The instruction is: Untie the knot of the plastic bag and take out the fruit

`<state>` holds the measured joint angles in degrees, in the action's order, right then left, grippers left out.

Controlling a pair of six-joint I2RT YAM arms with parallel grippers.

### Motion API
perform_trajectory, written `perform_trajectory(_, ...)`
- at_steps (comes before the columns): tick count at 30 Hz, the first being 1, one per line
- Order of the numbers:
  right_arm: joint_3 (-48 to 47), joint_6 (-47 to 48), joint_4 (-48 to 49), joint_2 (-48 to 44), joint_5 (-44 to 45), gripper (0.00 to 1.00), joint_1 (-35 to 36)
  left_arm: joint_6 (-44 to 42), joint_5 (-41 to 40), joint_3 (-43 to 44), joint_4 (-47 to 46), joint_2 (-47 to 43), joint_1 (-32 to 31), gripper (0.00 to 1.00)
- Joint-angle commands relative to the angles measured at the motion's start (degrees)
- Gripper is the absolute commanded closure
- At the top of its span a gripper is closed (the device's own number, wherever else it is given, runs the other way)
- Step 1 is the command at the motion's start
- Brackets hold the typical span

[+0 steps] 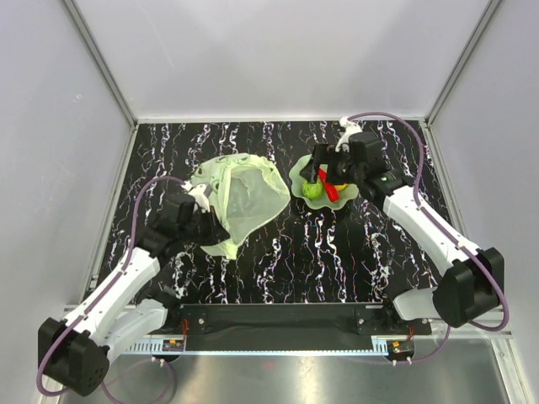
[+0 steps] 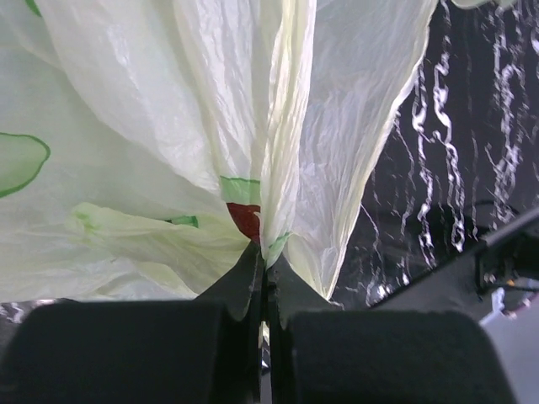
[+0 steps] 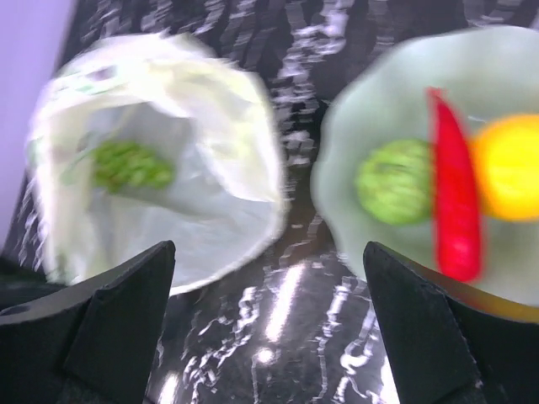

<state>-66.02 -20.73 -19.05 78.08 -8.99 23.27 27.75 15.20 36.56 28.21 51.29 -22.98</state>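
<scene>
The pale green plastic bag [image 1: 244, 198] lies left of centre with its mouth spread wide; no knot is in view. My left gripper [image 1: 205, 202] is shut on a fold of the bag's edge [image 2: 278, 126], its jaws pinched together [image 2: 268, 252]. A green grape bunch [image 3: 130, 166] lies inside the bag [image 3: 194, 210]. On the dish [image 1: 296, 178] rest a green round fruit [image 1: 312, 191], a long red piece [image 1: 331, 191] and a yellow-orange round fruit [image 1: 342, 186]. My right gripper [image 1: 318, 174] hovers over the dish's left part, open and holding nothing [image 3: 269, 252].
The wavy-edged green dish [image 3: 354, 126] sits right of the bag with a strip of black marbled table [image 3: 295, 278] between them. White walls close in the table on three sides.
</scene>
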Motion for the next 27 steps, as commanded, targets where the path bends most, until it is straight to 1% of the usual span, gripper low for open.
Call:
perform_trajectory(1, -2.0, 5.3, 6.4, 1.1, -11.3, 0.00, 4.6, 2.9, 4.7, -1.0, 1.4, -3.6, -1.4, 1.00)
perform_trajectory(2, -2.3, 7.4, 7.1, 1.8, -12.2, 0.00, 7.6, 3.4, 4.7, -1.1, 2.2, -4.3, -1.7, 1.00)
perform_trajectory(4, -3.6, 8.9, 7.3, 4.7, -12.3, 0.00, 10.5, 3.7, 3.2, -1.1, 5.3, -6.7, -1.8, 1.00)
perform_trajectory(5, -3.9, 10.0, 7.9, 5.6, -12.2, 0.00, 13.2, 4.2, 0.6, -1.0, 6.6, -7.6, -1.8, 1.00)
perform_trajectory(8, -3.8, 10.0, 10.6, 8.6, -10.8, 0.01, 16.5, 7.5, -2.6, 0.8, 10.2, -10.6, -2.2, 1.00)
perform_trajectory(9, -3.6, 10.1, 11.1, 9.3, -9.7, 0.00, 18.5, 8.1, -2.9, 1.3, 11.2, -11.1, -2.2, 1.00)
perform_trajectory(13, -2.7, 11.3, 13.7, 13.0, -7.9, 0.02, 23.3, 11.7, -5.7, 1.8, 18.5, -14.3, -2.2, 1.00)
perform_trajectory(15, -2.0, 11.9, 16.0, 14.2, -5.9, 0.02, 26.2, 14.4, -6.0, -0.3, 19.7, -15.9, -2.2, 1.00)
perform_trajectory(16, -1.9, 12.3, 16.9, 15.7, -3.9, 0.02, 28.8, 16.4, -6.3, -1.0, 20.8, -17.7, -2.2, 1.00)
perform_trajectory(19, -2.8, 12.1, 18.3, 19.5, -1.0, 0.03, 31.4, 18.7, -6.0, -3.8, 22.2, -21.4, -2.2, 1.00)
perform_trajectory(20, -2.8, 11.9, 21.3, 20.4, 1.3, 0.04, 32.8, 19.5, -5.8, -4.1, 22.7, -22.1, -2.1, 1.00)
perform_trajectory(22, -2.9, 11.9, 23.8, 23.6, 3.4, 0.04, 34.2, 19.8, -5.9, -3.8, 24.9, -23.4, -2.2, 1.00)
perform_trajectory(23, -3.1, 11.1, 26.1, 24.7, 6.3, 0.04, 35.3, 19.6, -6.8, -3.4, 25.6, -23.6, -2.2, 1.00)
perform_trajectory(25, -3.0, 11.0, 29.4, 28.0, 8.5, 0.03, 36.3, 19.5, -8.3, -2.5, 27.2, -23.9, -2.2, 0.99)
perform_trajectory(26, -2.9, 10.6, 33.2, 29.2, 11.9, 0.02, 37.0, 19.5, -8.4, -2.6, 27.2, -24.0, -2.2, 0.99)
perform_trajectory(27, -2.9, 10.6, 35.0, 30.3, 12.7, 0.01, 37.2, 19.5, -8.3, -2.5, 27.3, -23.9, -2.1, 0.99)
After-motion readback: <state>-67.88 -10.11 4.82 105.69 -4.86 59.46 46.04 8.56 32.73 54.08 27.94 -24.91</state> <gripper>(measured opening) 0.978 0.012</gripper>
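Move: The plastic bag's open middle lies about 19 cm to the right hand's left, roughly level with it fore and aft and 17 cm below. Some green grapes sit inside the bag, about 25 cm left, 6 cm ahead and 18 cm down. The filled bowl is about 9 cm ahead, 4 cm right and 18 cm below. From the left hand, shut on the bag's near edge, the bag's middle is roughly 14 cm ahead, 4 cm right and 8 cm below. Sweeping left some 25 cm, and back and down about 12 cm each, the right hand leaves the bowl for the bag's mouth, turning about 40 degrees counter-clockwise, fingers still wide open, to end close in at the film with the rim across its fingers. The left hand keeps its pinch and drags the bag's edge back about 9 cm and a little left, turning slightly counter-clockwise. ##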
